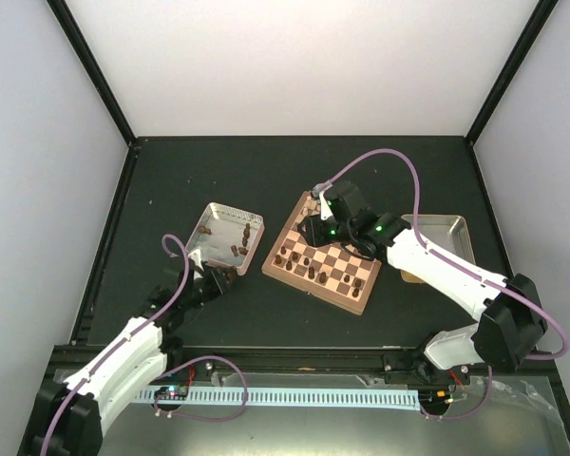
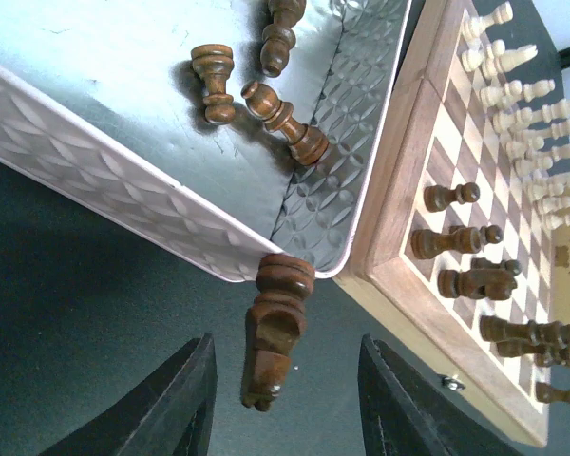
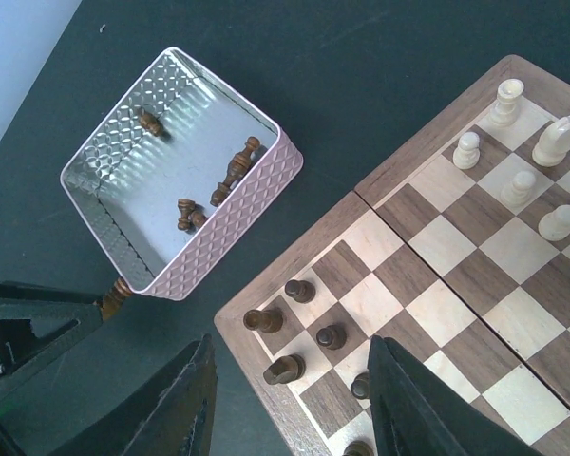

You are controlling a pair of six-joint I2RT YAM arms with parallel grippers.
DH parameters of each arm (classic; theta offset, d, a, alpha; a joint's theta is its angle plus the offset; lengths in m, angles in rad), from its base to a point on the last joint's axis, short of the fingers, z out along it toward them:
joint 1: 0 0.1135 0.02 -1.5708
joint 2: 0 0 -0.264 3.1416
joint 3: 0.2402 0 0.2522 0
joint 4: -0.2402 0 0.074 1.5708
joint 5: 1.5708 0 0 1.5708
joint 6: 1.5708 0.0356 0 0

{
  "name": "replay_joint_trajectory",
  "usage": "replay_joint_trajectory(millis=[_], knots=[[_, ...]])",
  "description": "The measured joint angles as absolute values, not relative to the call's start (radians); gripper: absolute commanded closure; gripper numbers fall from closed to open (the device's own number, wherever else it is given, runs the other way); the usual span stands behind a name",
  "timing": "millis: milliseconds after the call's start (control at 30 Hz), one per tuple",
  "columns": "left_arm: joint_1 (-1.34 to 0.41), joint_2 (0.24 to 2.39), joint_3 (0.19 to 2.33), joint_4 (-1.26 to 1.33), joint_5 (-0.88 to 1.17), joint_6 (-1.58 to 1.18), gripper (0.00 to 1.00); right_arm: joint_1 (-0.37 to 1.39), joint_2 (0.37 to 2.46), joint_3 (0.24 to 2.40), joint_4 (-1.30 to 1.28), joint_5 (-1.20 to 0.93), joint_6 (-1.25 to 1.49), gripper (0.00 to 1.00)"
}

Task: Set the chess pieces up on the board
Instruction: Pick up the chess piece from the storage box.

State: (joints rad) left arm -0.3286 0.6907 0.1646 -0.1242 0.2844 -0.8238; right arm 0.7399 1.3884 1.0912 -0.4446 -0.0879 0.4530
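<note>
A dark brown chess piece [image 2: 275, 328] lies on its side on the black mat, just off the corner of the metal tray [image 2: 123, 199]. My left gripper [image 2: 287, 399] is open around it, with a gap on both sides. Five more dark pieces [image 2: 285, 119] lie in the tray. The board [image 3: 304, 242] holds dark pieces [image 3: 263, 320] standing at its near corner and cream-white ones [image 3: 506, 100] on the far side. My right gripper [image 3: 290, 399] hovers open above that dark corner with nothing held.
In the top view the tray [image 1: 201, 223] sits left of the board [image 1: 313, 285], and a second shallow metal tray [image 1: 446, 228] sits to its right. My left gripper [image 1: 214, 285] is at the tray's near corner; my right gripper [image 1: 315, 231] is over the board.
</note>
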Motion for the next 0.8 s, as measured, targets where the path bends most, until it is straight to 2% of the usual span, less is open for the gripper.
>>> replay_joint_trajectory(millis=[200,367,600,700,800], knots=[[-0.329,0.716,0.134,-0.052,0.281,-0.815,0.62,0.740,1.388,1.091,-0.445,-0.089,0.455,0.55],[-0.329,0.715,0.117,-0.013,0.281,-0.810,0.73,0.740,1.388,1.091,-0.444,-0.089,0.455,0.55],[-0.332,0.715,0.097,0.006,0.282,-0.805,0.70,0.740,1.388,1.091,-0.444,-0.089,0.456,0.56],[-0.336,0.715,0.094,0.013,0.282,-0.805,0.76,0.740,1.388,1.091,-0.444,-0.089,0.456,0.56],[-0.336,0.716,0.091,0.024,0.281,-0.804,0.87,0.740,1.388,1.091,-0.444,-0.089,0.456,0.56]])
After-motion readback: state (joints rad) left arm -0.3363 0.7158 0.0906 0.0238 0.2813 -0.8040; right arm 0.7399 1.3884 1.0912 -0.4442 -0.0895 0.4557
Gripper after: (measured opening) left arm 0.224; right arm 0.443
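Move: Just beyond the left fingertips and between them is the dark chess piece outside the storage box, by its near right corner, about 2 cm ahead, 1 cm right and 1 cm below. In the box, a pair of dark pieces lies some 6 cm ahead of the hand and 3 cm right; the board's middle is about 24 cm right, 6 cm ahead. From the right hand that stray piece lies roughly 17 cm left, 10 cm back and 14 cm below. Closing around the stray dark piece from both sides, the left fingers go from about half open to roughly a quarter, coming up against its narrower end nearest the hand. The hand hardly travels meanwhile: it sinks only about 1 cm beside the storage box's near wall, fingertips tilting up a few degrees. ##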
